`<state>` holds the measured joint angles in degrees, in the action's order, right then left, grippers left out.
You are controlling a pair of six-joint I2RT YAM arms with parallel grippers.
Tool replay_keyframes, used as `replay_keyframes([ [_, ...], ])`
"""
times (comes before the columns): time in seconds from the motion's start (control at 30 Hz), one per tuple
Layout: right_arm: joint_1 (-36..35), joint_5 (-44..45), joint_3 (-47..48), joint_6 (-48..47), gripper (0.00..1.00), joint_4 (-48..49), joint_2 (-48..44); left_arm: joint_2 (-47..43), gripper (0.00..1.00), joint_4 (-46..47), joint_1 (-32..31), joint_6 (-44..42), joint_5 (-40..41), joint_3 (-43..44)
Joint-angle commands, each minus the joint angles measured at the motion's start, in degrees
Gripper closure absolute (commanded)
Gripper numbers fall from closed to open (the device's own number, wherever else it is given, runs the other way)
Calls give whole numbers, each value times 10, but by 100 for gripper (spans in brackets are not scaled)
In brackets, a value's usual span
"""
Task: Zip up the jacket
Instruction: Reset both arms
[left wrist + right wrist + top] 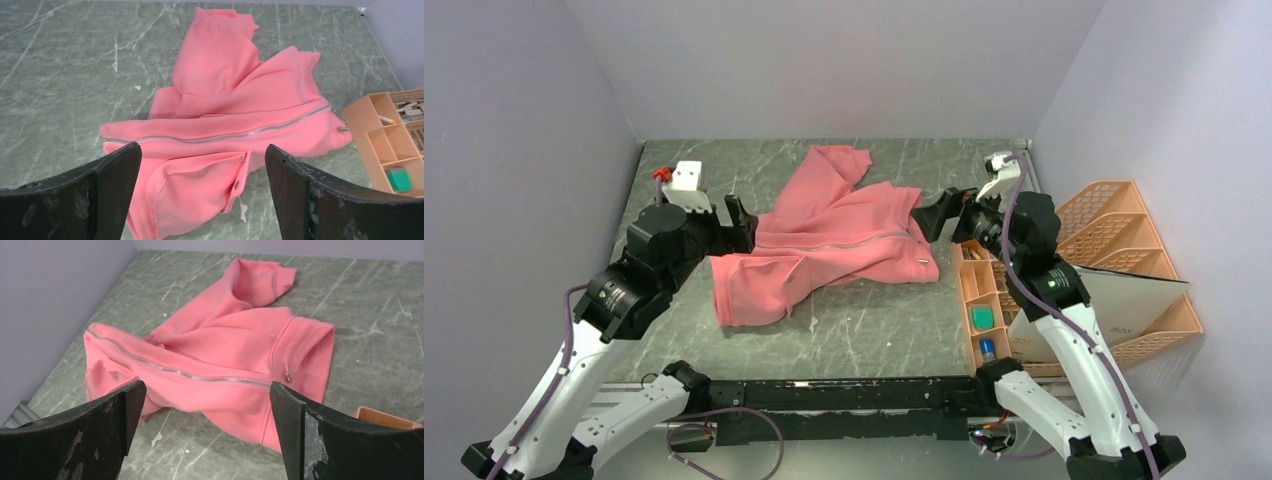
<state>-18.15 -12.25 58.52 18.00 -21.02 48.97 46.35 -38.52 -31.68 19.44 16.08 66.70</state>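
The salmon-pink jacket [834,240] lies crumpled on the grey marbled table, one sleeve reaching toward the back. Its silver zipper line [225,136] runs across the front, and the small metal pull [287,376] hangs at the jacket's right end; the pull also shows in the left wrist view [343,129]. A flap pocket with a snap [236,184] lies at the near left. My left gripper [746,228] is open and empty at the jacket's left edge. My right gripper [927,222] is open and empty at its right edge. The jacket also shows between my open fingers in the wrist views.
An orange compartment tray [972,285] with a teal item [982,317] and a blue item [987,348] stands just right of the jacket. Orange stacked file trays [1124,240] and a white box [1094,300] sit further right. Walls close in the back and sides.
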Motion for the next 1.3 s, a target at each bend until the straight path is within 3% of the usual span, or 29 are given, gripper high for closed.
replay_keyframes([
  [0.0,0,-40,-16,-45,0,23,-30,10,3,36,5,22,-30,-20],
  [0.07,0,-37,-16,-49,0,13,-35,19,3,52,26,36,-59,-38],
  [0.3,0,-14,-11,-63,0,-23,-53,14,3,64,187,44,-151,-69],
  [0.83,-1,9,-15,-80,0,-29,-69,-32,3,15,183,7,-64,-34],
  [1.27,-1,30,-17,-83,0,-29,-63,-24,3,26,174,-4,-61,-25],
])
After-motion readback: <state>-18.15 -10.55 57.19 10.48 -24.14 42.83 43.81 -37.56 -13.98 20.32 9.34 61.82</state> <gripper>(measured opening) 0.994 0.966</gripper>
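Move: Both hands are empty and open, high above the table. The jacket's middle lies about 9 cm ahead of the left hand, 17 cm to its right and some 31 cm below. From the right hand it is roughly 9 cm ahead, 21 cm left and as far below; the zip pull is about 3 cm ahead, level sideways, and the green block some 9 cm back and 13 cm right, both about 31 cm down. The open left hand dips, rises partway, swinging some 6 cm left, away from the jacket; the right eases back-right. ##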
